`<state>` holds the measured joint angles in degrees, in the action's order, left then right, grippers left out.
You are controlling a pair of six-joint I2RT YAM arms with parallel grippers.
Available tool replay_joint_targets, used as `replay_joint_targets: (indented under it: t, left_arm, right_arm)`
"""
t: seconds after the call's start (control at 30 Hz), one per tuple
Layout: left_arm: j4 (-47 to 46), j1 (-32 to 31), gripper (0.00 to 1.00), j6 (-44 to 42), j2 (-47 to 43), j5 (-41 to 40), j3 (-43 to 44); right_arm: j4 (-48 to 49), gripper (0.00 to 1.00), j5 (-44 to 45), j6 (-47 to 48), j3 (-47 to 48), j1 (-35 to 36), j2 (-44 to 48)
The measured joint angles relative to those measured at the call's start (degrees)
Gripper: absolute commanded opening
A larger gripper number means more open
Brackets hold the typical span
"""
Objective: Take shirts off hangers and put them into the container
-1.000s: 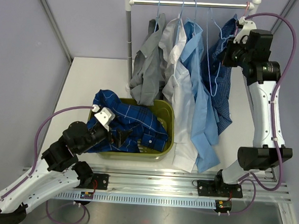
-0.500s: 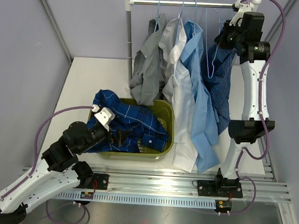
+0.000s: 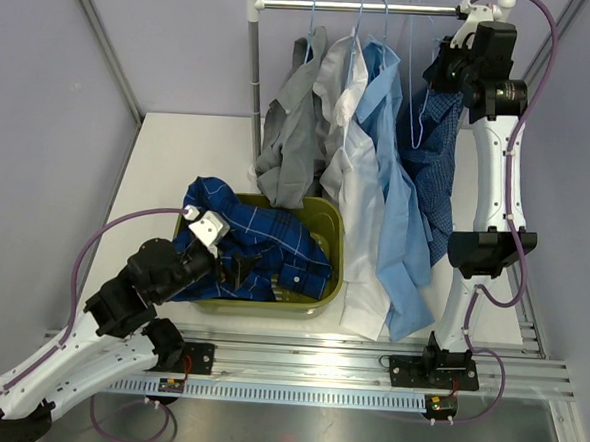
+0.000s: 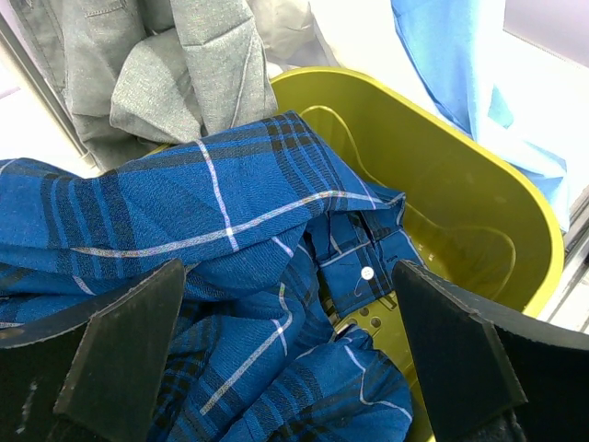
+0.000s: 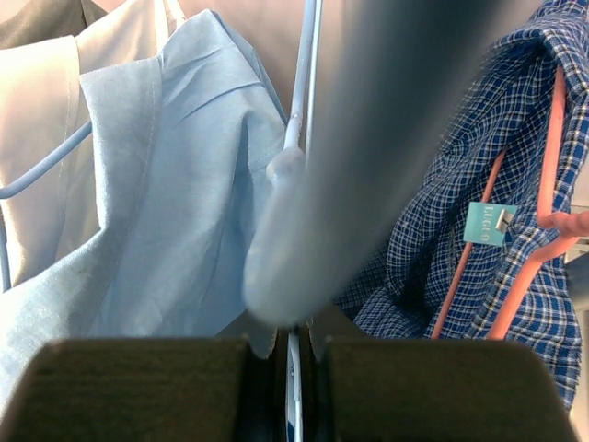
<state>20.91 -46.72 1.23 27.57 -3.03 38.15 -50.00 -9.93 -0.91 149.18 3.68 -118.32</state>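
The dark blue windowpane-check shirt [image 3: 236, 229] lies heaped in the olive-green container [image 3: 328, 216], spilling over its left rim. Just above that shirt [image 4: 230, 221] hovers my left gripper [image 3: 242, 270], open, with nothing between its fingers [image 4: 129, 350]. Grey [image 3: 289, 151], white [image 3: 351, 164], light blue [image 3: 395, 217] and navy small-check [image 3: 440, 170] shirts hang from the rail. My right gripper [image 3: 440, 76] is up at the rail, shut on the thin wire of an empty light-blue hanger [image 3: 418, 118]. The wire [image 5: 294, 387] runs between its jaws. A pinkish-red hanger [image 5: 543, 184] carries the navy shirt.
The silver rail [image 3: 358, 6] with white knobs stands on a post [image 3: 253, 88] at the table's back. The empty hanger juts into the right wrist view as a blurred grey bar [image 5: 368, 166]. The hanging shirts drape down to the right of the tub.
My right arm has moved level toward the rail, carrying the empty hanger with it. The left arm has barely moved.
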Motion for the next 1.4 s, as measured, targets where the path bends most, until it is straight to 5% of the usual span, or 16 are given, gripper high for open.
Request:
replay_joint_targets:
  t: [0.6,0.8,1.2,1.4]
  left_arm:
    - [0.00,0.00,0.99,0.00,0.42,-0.04,-0.07]
    - [0.00,0.00,0.99,0.00,0.42,-0.04,-0.07]
    - [0.00,0.00,0.99,0.02,0.17,-0.02,-0.07]
    - [0.00,0.00,0.99,0.02,0.17,0.00,-0.07]
  right_arm:
    - [2.58,0.00,0.85,2.84,3.48,0.00,-4.11]
    - [4.98,0.21,0.83,3.67,-0.39,0.00,-2.27]
    - [5.44,0.45,-0.31,4.02,-8.37,-0.09,3.56]
    - [5.11,0.47,-1.46,4.15,-15.72,-0.09,8.13]
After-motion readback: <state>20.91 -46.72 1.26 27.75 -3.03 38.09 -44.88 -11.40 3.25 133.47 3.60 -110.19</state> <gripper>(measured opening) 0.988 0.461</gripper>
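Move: My closed right fingers already pinch the empty blue hanger just under the rack's rod; the rod is about 4 cm ahead and some 6 cm above them. The collar of the checked shirt on its pink hanger is roughly 6 cm to the right and 3 cm ahead, about 2 cm lower, and the light-blue shirt's collar is some 13 cm to the left, about level in reach. From my idle left hand that stretch of rod is about 40 cm ahead, 47 cm right and 22 cm up. I ease my right hand forward a little over 2 cm, still pinching the hanger, to bring its hook over the rod, and pause there. Then I open the fingers to nearly half, freeing my grip on the hanger, and draw the hand straight back about 4 cm, sinking slightly at the end, away from the rod with the wrist almost unturned. ##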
